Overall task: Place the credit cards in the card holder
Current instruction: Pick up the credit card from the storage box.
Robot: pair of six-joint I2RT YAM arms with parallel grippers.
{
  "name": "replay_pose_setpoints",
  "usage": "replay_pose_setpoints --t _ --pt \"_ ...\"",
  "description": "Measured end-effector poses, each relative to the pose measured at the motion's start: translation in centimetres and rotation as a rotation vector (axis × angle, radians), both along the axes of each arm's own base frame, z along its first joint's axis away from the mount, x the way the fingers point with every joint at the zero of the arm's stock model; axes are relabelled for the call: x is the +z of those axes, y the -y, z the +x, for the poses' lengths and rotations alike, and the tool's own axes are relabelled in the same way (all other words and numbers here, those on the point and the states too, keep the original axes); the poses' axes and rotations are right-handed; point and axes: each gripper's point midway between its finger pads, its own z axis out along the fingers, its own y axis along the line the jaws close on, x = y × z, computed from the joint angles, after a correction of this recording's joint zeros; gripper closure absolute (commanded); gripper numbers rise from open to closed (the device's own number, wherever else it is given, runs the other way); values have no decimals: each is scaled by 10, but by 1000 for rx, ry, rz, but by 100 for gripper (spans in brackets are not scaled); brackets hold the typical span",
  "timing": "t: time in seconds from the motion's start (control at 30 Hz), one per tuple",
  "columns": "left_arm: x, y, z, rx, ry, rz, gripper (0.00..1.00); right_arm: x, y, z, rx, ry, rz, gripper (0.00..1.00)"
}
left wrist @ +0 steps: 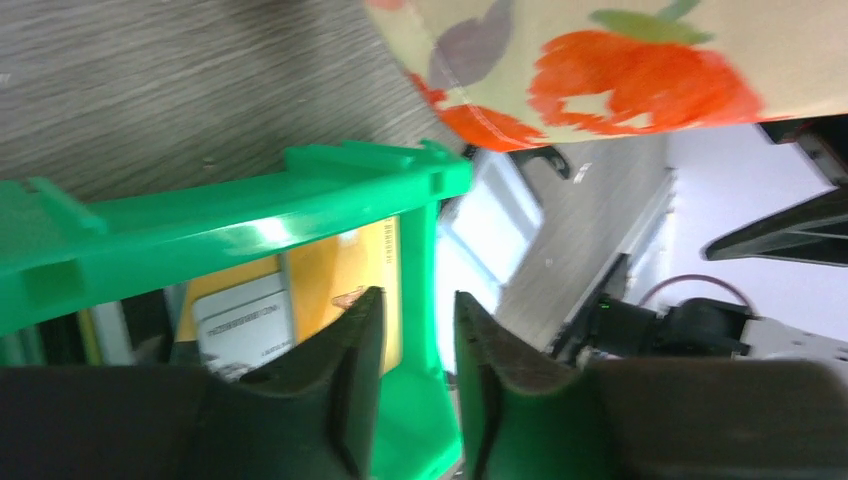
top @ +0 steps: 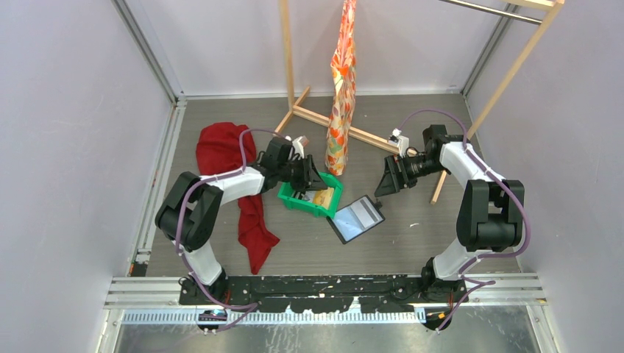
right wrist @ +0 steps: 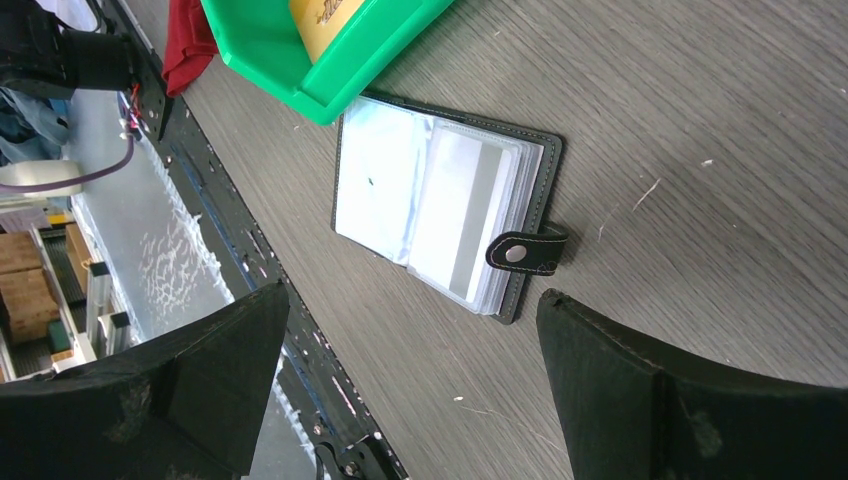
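An orange-yellow credit card (left wrist: 340, 265) and a whitish one with dark print (left wrist: 245, 325) lie in the green tray (left wrist: 250, 215); the top view shows the cards (top: 322, 197) there too. My left gripper (left wrist: 419, 294) (top: 313, 180) reaches into the tray, its jaws narrowly apart, with the tray's side wall showing in the gap. One finger overlaps the orange card. The card holder (right wrist: 440, 210) (top: 357, 218) lies open on the table right beside the tray, clear sleeves up and snap tab (right wrist: 520, 252) to one side. My right gripper (right wrist: 412, 295) (top: 384, 185) hovers wide open just off the holder, holding nothing.
A red cloth (top: 228, 154) lies left of the tray under the left arm. A patterned orange fabric (top: 340, 95) hangs from a wooden rack (top: 294, 110) just behind the tray. The rack's feet cross the back of the table.
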Motion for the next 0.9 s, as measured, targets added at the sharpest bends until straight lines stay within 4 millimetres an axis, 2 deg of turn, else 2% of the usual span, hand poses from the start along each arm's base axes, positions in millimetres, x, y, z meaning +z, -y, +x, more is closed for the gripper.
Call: replay_pose_setpoints --t 0.07,0.17,0.33,0.47,0.57,0.63,0.9 --pt "-4 -3 2 15 0 26 49 0 0 0 0 -1 0 2" --pt "-14 -13 2 29 3 112 42 -1 0 0 0 -5 0 2" --pt "-13 -18 5 24 43 256 40 -4 0 -1 0 -18 1 2" --pt "-8 -2 4 -24 98 343 40 -4 0 -1 0 -19 1 2" --pt "-15 4 0 -53 102 397 40 -4 0 0 0 -18 0 2" --pt "-25 0 -6 -64 83 447 40 -4 0 0 0 -18 1 2" --pt "-32 -17 -5 -40 81 538 37 -3 0 -1 2 -18 0 2"
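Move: The gold card in the storage box lies roughly 3 cm back and 2 cm to the right of my left hand, some 8 cm below. The white card is beside it, 5 cm to its left. The card holder lies about 9 cm back and 9 cm right of my left hand, down on the table. From my idle right hand the gold card is some 16 cm left, 1 cm back and 9 cm below. I open my left fingers from about a quarter to roughly 60% while tipping them some 30 degrees steeper towards the gold card. The hand dips left and down, swings back right with a slight rise, then sinks leftward again, ending about 3 cm lower and 1.5 cm left, still above the card. ##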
